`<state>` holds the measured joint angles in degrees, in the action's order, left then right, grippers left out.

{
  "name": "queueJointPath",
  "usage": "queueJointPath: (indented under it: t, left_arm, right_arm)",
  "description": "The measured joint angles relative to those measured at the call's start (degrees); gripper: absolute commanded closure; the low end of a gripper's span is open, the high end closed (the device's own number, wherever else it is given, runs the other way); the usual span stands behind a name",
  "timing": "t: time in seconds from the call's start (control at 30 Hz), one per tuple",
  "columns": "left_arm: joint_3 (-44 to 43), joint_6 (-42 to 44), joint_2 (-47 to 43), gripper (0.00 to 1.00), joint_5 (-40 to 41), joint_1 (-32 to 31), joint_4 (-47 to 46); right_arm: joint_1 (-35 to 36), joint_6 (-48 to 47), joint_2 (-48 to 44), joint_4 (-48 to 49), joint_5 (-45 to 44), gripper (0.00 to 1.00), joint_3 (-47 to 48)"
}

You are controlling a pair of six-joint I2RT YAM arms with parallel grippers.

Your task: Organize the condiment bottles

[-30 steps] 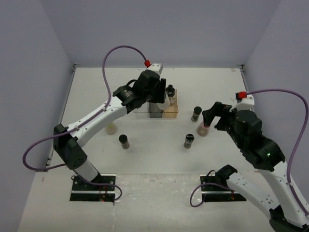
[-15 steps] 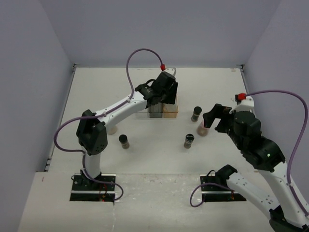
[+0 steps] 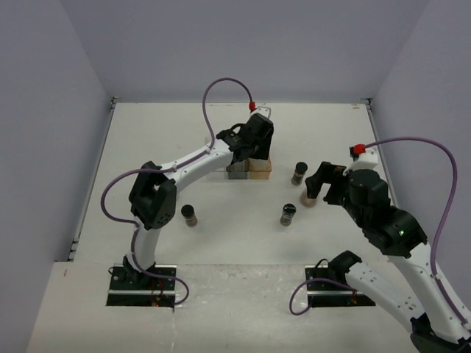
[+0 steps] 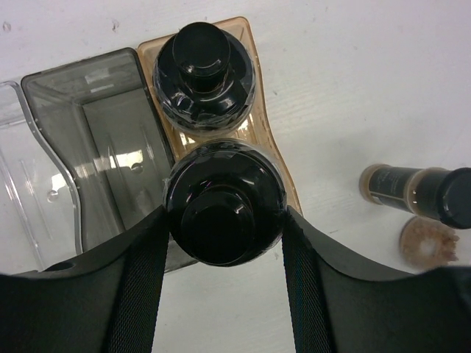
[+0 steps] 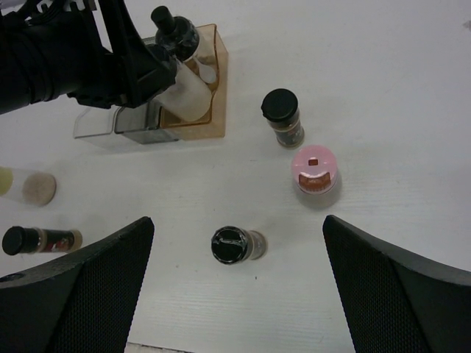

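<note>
My left gripper (image 4: pixel 223 220) is shut on a black-capped bottle (image 4: pixel 223 200) with pale contents, held tilted at the near end of the tray's tan compartment (image 4: pixel 254 110). A second black-capped bottle (image 4: pixel 208 72) stands in that compartment behind it. My right gripper (image 5: pixel 237 220) hangs open and empty above the table, over a black-capped bottle (image 5: pixel 235 245). A pink-capped bottle (image 5: pixel 315 170) and another black-capped bottle (image 5: pixel 282 114) stand just beyond. In the top view the left gripper (image 3: pixel 254 151) is over the tray (image 3: pixel 259 173) and the right gripper (image 3: pixel 318 180) is right of it.
The tray's grey (image 4: pixel 96 140) and clear (image 4: pixel 15 169) compartments hold nothing. A black-capped bottle (image 3: pixel 189 214) stands left of centre, and a pale bottle (image 5: pixel 33 187) is beside the left arm. Pale lavender-grey walls ring the table.
The left arm has swung right and forward, carrying its bottle from above the tray's middle down into the tan compartment. The right gripper has edged slightly left.
</note>
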<state>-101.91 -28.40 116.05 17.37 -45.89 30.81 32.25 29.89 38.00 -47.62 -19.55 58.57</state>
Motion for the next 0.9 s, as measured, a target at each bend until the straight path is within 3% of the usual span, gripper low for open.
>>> queueJointPath:
  t: [0.03, 0.2, 0.23, 0.3, 0.33, 0.6, 0.8, 0.9]
  left_arm:
    - [0.0, 0.0, 0.5, 1.0, 0.1, 0.0, -0.2]
    - [0.0, 0.1, 2.0, 0.8, 0.2, 0.0, -1.0]
    - [0.0, 0.1, 2.2, 0.66, 0.2, 0.0, -1.2]
    - [0.0, 0.1, 2.4, 0.54, 0.1, 0.0, -1.2]
    - [0.0, 0.1, 2.5, 0.43, 0.0, 0.0, -1.2]
    - [0.3, 0.7, 2.0, 0.1, 0.0, 0.0, -2.9]
    - [4.4, 0.5, -4.7, 0.0, 1.1, 0.0, -3.0]
    - [6.8, 0.3, -11.1, 0.0, 3.3, 0.0, -2.7]
  right_arm:
    - [0.0, 0.0, 0.2, 0.0, 0.1, 0.01, 0.0]
    - [0.0, -0.3, 0.9, 0.5, 1.1, 0.01, -0.7]
    - [0.0, -0.3, 1.2, 0.5, 1.2, 0.01, -0.9]
    - [0.0, -0.3, 2.1, 0.5, 1.3, 0.01, -1.2]
    - [0.0, -0.3, 2.6, 0.7, 1.3, 0.01, -1.4]
    - [0.0, -0.4, 6.4, 1.8, 2.8, 0.01, -2.9]
    - [0.0, -0.5, 7.0, 2.4, 4.4, 0.01, -3.0]
    - [0.0, -0.7, 7.4, 2.6, 5.4, 0.02, -3.0]
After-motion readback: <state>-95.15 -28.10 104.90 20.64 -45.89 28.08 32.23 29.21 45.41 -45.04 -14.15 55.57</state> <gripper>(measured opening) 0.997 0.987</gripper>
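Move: Beneath the left hand's black-capped bottle is the front half of the amber compartment, about 12 cm down; another black-capped bottle stands 9 cm farther out, and the grey compartment's middle is 8 cm left, 5 farther out. From the open right hand, the near shaker is some 22 cm below, 4 left and 2 back; the pink-capped bottle lies 4 ahead, 3 right, the far shaker 11 ahead, 1 left. Lowering the held bottle a last 2 cm into the amber compartment, the left hand pauses, opens wide to let go, then backs off upward about 8 cm, veering left and a little back. Meanwhile the wide-open right hand sinks roughly 4 cm and shifts left towards the near shaker, its fingers tipping slightly further down, touching nothing. ##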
